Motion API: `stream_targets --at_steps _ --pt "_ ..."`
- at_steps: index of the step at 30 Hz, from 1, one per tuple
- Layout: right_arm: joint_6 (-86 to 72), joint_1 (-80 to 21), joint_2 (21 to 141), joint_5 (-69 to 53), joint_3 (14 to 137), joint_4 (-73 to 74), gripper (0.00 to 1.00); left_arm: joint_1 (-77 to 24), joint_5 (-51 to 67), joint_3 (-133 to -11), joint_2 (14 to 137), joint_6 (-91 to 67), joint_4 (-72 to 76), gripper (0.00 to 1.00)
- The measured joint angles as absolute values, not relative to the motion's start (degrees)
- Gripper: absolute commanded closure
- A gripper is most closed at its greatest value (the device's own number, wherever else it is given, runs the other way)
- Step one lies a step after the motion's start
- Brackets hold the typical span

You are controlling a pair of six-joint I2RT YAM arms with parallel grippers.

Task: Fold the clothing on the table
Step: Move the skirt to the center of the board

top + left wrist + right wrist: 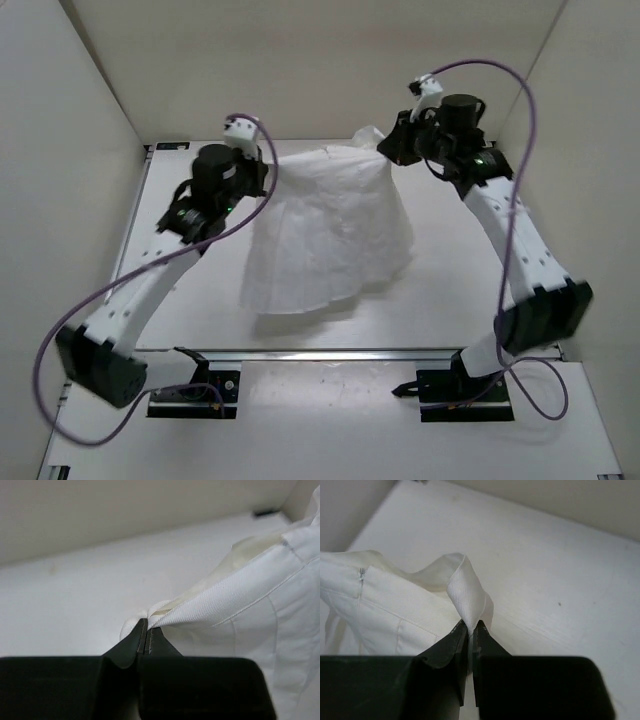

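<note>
The clothing, a white pleated skirt, hangs stretched between both arms above the table; its waistband runs across the top and its flared hem hangs above the surface nearer me. My left gripper is shut on the waistband's left end, and the left wrist view shows the black jaws pinching the white fabric at my left gripper. My right gripper is shut on the waistband's right end; in the right wrist view a fold of the clothing rises from my right gripper.
White walls enclose the table on the left, back and right. A metal rail crosses the near side, with both arm bases mounted on my side of it. Purple cables loop from each arm.
</note>
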State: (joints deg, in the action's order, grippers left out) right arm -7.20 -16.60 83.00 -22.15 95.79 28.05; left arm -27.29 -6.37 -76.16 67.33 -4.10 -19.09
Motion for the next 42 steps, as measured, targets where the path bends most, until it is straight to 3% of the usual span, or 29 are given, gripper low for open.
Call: stream_targets --at_steps 4,7,10,13,16,20,23,27,32,35,42 --pt "-5.17 -15.09 98.5 -20.23 94.61 28.21 1.0 -24.8 -6.55 -70.74 82.21 -6.72 -17.63 1.0" --pt "-3.99 -14.72 112.27 -20.21 100.47 31.79 1.0 -23.09 -6.52 -71.64 93.45 -7.84 -17.21 1.0" --pt "-4.47 -13.72 123.85 -22.28 114.13 34.17 1.0 -21.74 -7.46 -82.26 103.66 -6.96 -19.81 1.0" --pt "-5.39 -11.44 125.47 -23.83 121.86 34.06 1.0 -21.3 -8.86 -96.79 109.47 -4.99 -20.53 1.0" --pt "-5.87 -8.93 120.92 -24.95 126.65 32.49 1.0 -21.63 -8.58 -104.33 107.44 -4.08 -17.72 1.0" --pt "-4.21 -9.74 107.68 -22.72 124.73 31.83 1.0 -24.95 -9.5 -102.83 96.95 -1.21 -15.44 1.0" --pt "-2.79 -13.32 92.12 -18.48 111.33 27.73 1.0 -28.03 -12.05 -93.95 85.45 1.19 -12.01 1.0" --pt "-3.51 -20.1 70.0 -15.4 80.79 19.62 1.0 -31.42 -14.0 -72.38 66.39 0.93 -9.04 1.0" --pt "-8.05 -23.46 58.78 -15.81 63.0 20.71 1.0 -34.76 -10.9 -58.74 51.83 -0.69 -14.94 1.0" --pt "-9.67 -25.12 58.0 -16.23 63.77 22.65 1.0 -34.41 -8.56 -60.29 48.42 -1.21 -19.57 1.0" --pt "-10.31 -19.22 66.92 -22.0 81.54 19.77 1.0 -31.97 -5.69 -71.07 53.04 -1.96 -16.73 1.0"
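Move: Both hands already grip the skirt's waistband, some 24 cm apart. The board's middle lies about 12 cm to the left hand's right, level ahead, and 36 cm below. From the right hand it is roughly 12 cm to the left, 3 cm back and 38 cm down. The skirt's middle hangs about 8 cm back and 17 cm below both, some 12 cm inward from each. Keeping their waistband pinch, both hands swing down and forward, dipping some 23 cm, then up and well back. ##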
